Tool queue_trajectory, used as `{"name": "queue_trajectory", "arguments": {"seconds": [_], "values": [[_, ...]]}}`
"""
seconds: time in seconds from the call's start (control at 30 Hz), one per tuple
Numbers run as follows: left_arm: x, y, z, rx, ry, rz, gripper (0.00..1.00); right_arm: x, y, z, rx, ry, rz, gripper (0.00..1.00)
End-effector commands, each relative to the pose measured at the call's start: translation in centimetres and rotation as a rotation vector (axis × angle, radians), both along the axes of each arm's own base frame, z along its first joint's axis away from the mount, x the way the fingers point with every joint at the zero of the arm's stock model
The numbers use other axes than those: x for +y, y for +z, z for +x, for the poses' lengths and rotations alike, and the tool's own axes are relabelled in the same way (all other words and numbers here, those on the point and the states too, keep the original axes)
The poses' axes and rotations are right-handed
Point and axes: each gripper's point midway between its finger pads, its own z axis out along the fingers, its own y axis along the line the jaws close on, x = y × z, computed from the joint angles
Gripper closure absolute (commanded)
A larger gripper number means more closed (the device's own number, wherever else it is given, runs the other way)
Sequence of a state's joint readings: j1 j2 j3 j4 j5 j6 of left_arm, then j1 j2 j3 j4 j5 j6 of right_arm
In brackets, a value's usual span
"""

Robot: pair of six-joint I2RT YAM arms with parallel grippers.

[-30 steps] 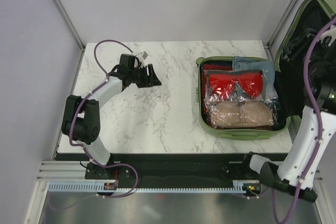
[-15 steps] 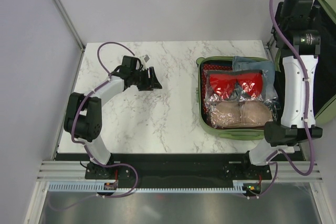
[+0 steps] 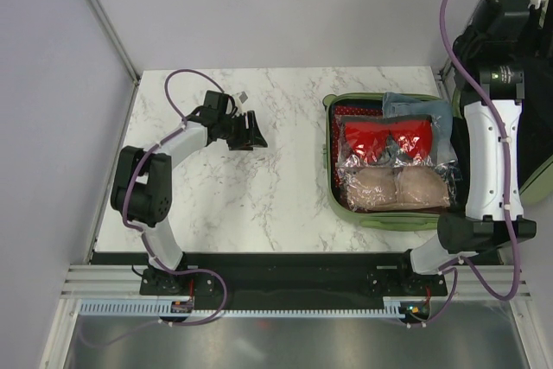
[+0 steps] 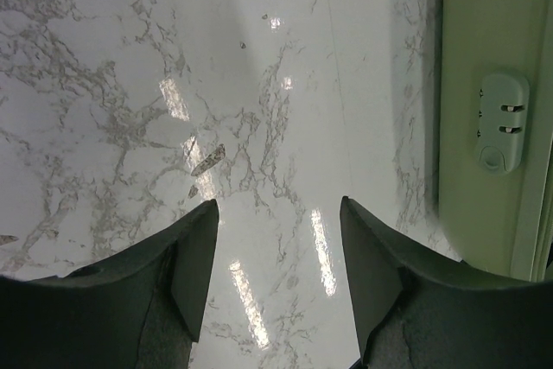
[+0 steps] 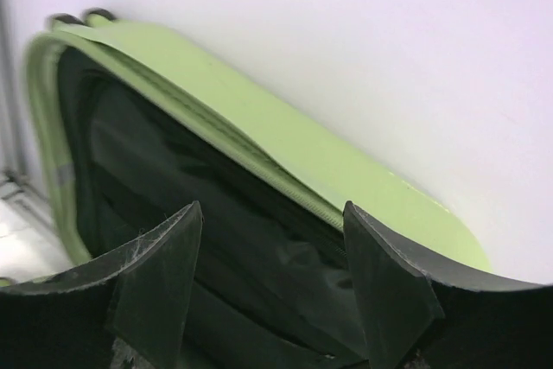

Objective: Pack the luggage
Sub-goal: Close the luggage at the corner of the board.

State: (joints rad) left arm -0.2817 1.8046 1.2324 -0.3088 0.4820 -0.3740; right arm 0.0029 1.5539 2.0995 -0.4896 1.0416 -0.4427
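The luggage (image 3: 402, 220) lies open at the right of the marble table, its base filled with folded jeans (image 3: 415, 107), a red item in a clear bag (image 3: 389, 138) and a beige item in a clear bag (image 3: 393, 187). Its green-edged lid (image 5: 285, 140) with black lining (image 5: 173, 179) stands up against the wall. My right gripper (image 5: 270, 209) is raised high in front of that lining, open and holding nothing. My left gripper (image 3: 257, 136) hovers over bare marble left of the case, open and empty (image 4: 277, 203). The case's green shell (image 4: 471, 58) with its lock (image 4: 501, 123) shows at the right of the left wrist view.
A metal frame post (image 3: 102, 15) and grey walls enclose the table on the left, back and right. The right arm's forearm (image 3: 488, 144) stands upright beside the case's right side. Bare marble (image 3: 259, 196) lies between the left gripper and the case.
The right arm has swung from beside the lid to upright and high in front of it, and its jaws have spread wider. The left arm has barely shifted.
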Motion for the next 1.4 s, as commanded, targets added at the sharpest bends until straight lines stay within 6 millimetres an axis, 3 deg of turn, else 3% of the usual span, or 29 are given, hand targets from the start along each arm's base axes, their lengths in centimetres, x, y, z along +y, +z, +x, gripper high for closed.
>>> {"name": "queue_trajectory", "arguments": {"seconds": [0.0, 0.13, 0.27, 0.53, 0.63, 0.93, 1.03, 1.13, 1.17, 1.23, 1.37], "values": [[-0.5, 1.3, 0.8, -0.023, -0.007, -0.021, 0.35, -2.6, 0.4, -1.3, 0.016, -0.101, -0.032, 0.26], [-0.5, 1.1, 0.7, -0.019, -0.005, -0.019, 0.35, -6.0, 0.3, -2.6, 0.026, -0.156, -0.04, 0.26], [-0.5, 1.1, 0.6, -0.016, -0.006, -0.021, 0.35, -7.7, -0.3, -3.3, 0.036, -0.2, -0.033, 0.26], [-0.6, 1.0, 0.5, -0.013, -0.01, -0.023, 0.35, -7.1, -2.2, -3.3, 0.042, -0.138, 0.027, 0.26], [-0.6, 1.0, 0.6, -0.014, -0.014, -0.024, 0.35, -7.2, -3.8, -3.3, 0.087, -0.139, 0.033, 0.26], [-0.8, 1.0, 0.5, -0.011, -0.022, -0.028, 0.35, -7.0, -3.9, -3.3, 0.086, -0.126, 0.043, 0.29], [-0.8, 1.2, 0.5, -0.016, -0.024, -0.03, 0.36, -7.2, -3.8, -3.2, 0.092, -0.135, 0.034, 0.45], [-0.8, 1.3, 0.5, -0.02, -0.024, -0.029, 0.36, -7.2, -3.2, -3.4, 0.085, -0.141, 0.02, 0.68], [-0.7, 1.3, 0.4, -0.019, -0.023, -0.028, 0.36, -7.2, -3.0, -3.5, 0.087, -0.144, 0.013, 0.84], [-0.7, 1.3, 0.3, -0.02, -0.026, -0.027, 0.36, -7.1, -2.5, -3.7, 0.072, -0.136, 0.009, 1.0], [-0.6, 1.1, 0.2, -0.017, -0.024, -0.024, 0.36, -4.7, -1.9, -3.1, 0.051, -0.073, 0.01, 1.0]]}}
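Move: The open luggage lid's zippered rim, where the right fingers will close, lies about 8 cm to the right of the right hand, 2 cm back and 3 cm below it. Down in the luggage, some 44 cm below this hand, the red clothes bag lies about 24 cm left, level with it fore and aft, and the beige clothes bag 21 cm left, 11 cm back. From the left hand that rim is roughly 65 cm right, 6 cm back and 41 cm higher. Carry the open right gripper about 7 cm to the right, easing some 2 cm back, towards the zippered edge of the raised lid. Then sink about 3 cm, the fingers still pointing level to the right and forward, and shut them fully at the zipper line, closing on the rim's thin edge. ##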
